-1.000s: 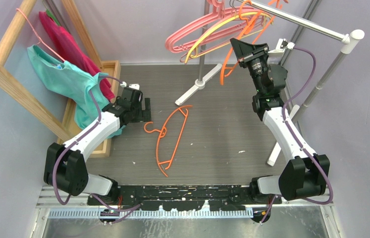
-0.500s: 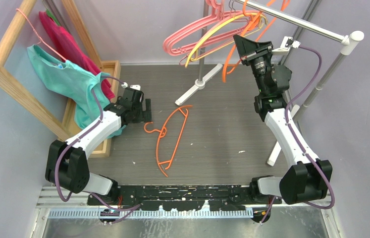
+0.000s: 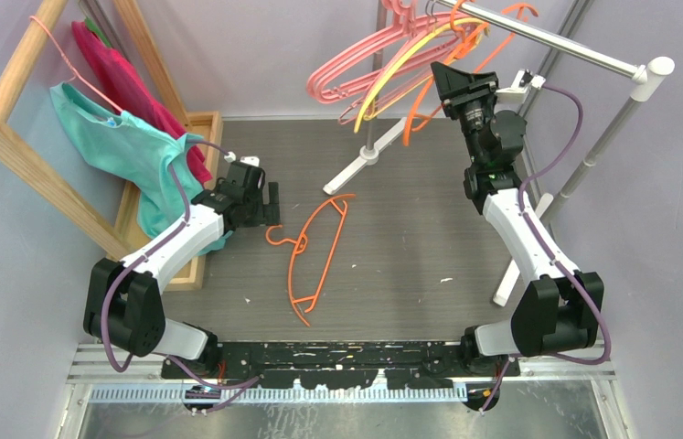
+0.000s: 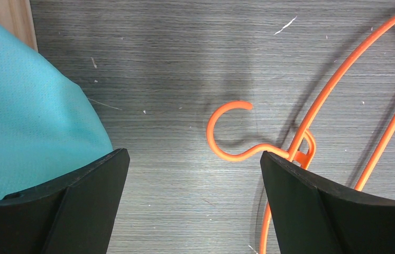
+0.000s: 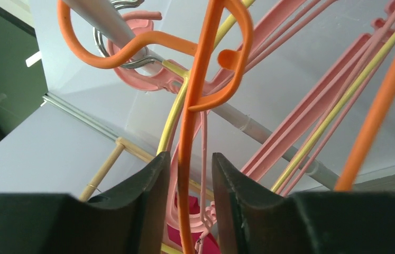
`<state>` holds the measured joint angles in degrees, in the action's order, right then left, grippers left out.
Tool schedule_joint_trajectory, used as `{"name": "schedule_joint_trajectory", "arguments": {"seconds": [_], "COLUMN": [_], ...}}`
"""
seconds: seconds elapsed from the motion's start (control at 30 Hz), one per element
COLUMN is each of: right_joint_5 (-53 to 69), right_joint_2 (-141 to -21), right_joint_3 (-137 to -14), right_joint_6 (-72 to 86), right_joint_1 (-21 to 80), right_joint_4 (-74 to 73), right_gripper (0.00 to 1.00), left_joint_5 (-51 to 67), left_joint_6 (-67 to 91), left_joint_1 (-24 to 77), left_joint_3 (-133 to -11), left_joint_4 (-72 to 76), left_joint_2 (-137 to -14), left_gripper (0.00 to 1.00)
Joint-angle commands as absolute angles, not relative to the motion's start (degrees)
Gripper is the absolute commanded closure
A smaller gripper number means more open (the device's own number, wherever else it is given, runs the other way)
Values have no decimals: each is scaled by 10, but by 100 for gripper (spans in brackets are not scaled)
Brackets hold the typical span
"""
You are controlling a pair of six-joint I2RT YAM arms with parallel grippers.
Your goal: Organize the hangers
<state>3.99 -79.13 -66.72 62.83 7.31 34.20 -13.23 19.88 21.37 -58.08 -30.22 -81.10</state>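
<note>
Pink [image 3: 346, 71], yellow [image 3: 392, 66] and orange [image 3: 421, 108] hangers hang bunched on the grey rail [image 3: 557, 44] at the back right. My right gripper [image 3: 447, 80] is raised among them. In the right wrist view its fingers [image 5: 189, 159] stand narrowly apart around an orange hanger's bar [image 5: 198, 95] without clamping it; orange hooks sit over the rail [image 5: 105, 18]. Another orange hanger [image 3: 314, 247] lies flat on the table. My left gripper [image 3: 269, 203] hovers open just left of it, its hook [image 4: 209, 135] ahead between the fingers [image 4: 195, 180].
A wooden rack [image 3: 8, 137] stands at the left with a teal cloth [image 3: 113, 142] on a thin pink hanger and a red garment [image 3: 127, 82]. The teal cloth touches the left finger's side [image 4: 26, 132]. The rail's stand foot [image 3: 365, 160] and right post [image 3: 584, 155] rest on the table.
My right gripper shifted slightly right toward the rail, and the hanging bunch swung with it. The left arm and the floor hanger have not moved.
</note>
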Motion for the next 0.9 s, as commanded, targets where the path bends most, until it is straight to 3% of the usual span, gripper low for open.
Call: {"name": "schedule_joint_trajectory", "arguments": {"seconds": [0.0,0.1,0.2,0.37,0.5,0.7,0.87], "right_joint_5": [30,18,5,-12,-150,-257,-315], "right_joint_2": [-759,-716,-664,-594,-574,-641,-748], "right_joint_3": [-650,-624,-591,-515,-460,-400,-462], "right_joint_6": [623,584,546,472,371,349,310], "right_joint_1": [70,70,71,114,268,462,575], "right_joint_4": [354,320,279,210,138,104,97], "right_gripper": [50,33,26,24,24,25,26], "left_joint_5": [-132,-131,-126,-119,-115,-51,-25], "left_joint_6": [189,189,191,197,205,238,246], "left_joint_1": [212,212,212,211,205,155,119], "left_joint_3": [-589,-589,-591,-598,-604,-599,-622], "left_joint_4": [-282,-282,-281,-280,-288,-277,-286], "left_joint_2": [-800,-802,-807,-823,-836,-843,-861], "left_gripper": [2,2,2,2,2,2,2]}}
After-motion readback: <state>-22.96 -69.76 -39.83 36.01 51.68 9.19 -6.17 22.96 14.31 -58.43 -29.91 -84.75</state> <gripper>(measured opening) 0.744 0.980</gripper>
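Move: Down on the table, the last orange hanger lies about 20 cm back and 22 cm to the left of the right hand, some 44 cm below it. At that hand's fingertips is the orange hanger just hung, its middle about 4 cm ahead and 1 cm left; the yellow hanger hangs some 5 cm left and 4 cm ahead. From the left hand, the lying hanger is about 7 cm back, 10 cm right and 11 cm below. Opening its already parting fingers wide around the hung orange hanger's bar, the right hand backs off almost level, then swings quickly left and down towards the lying hanger: about 17 cm back, 17 left and 28 down overall. On the way it rolls its left side down some 45 degrees and tips its fingers down. The open left hand sinks about 2 cm, then shifts 2 cm left. ##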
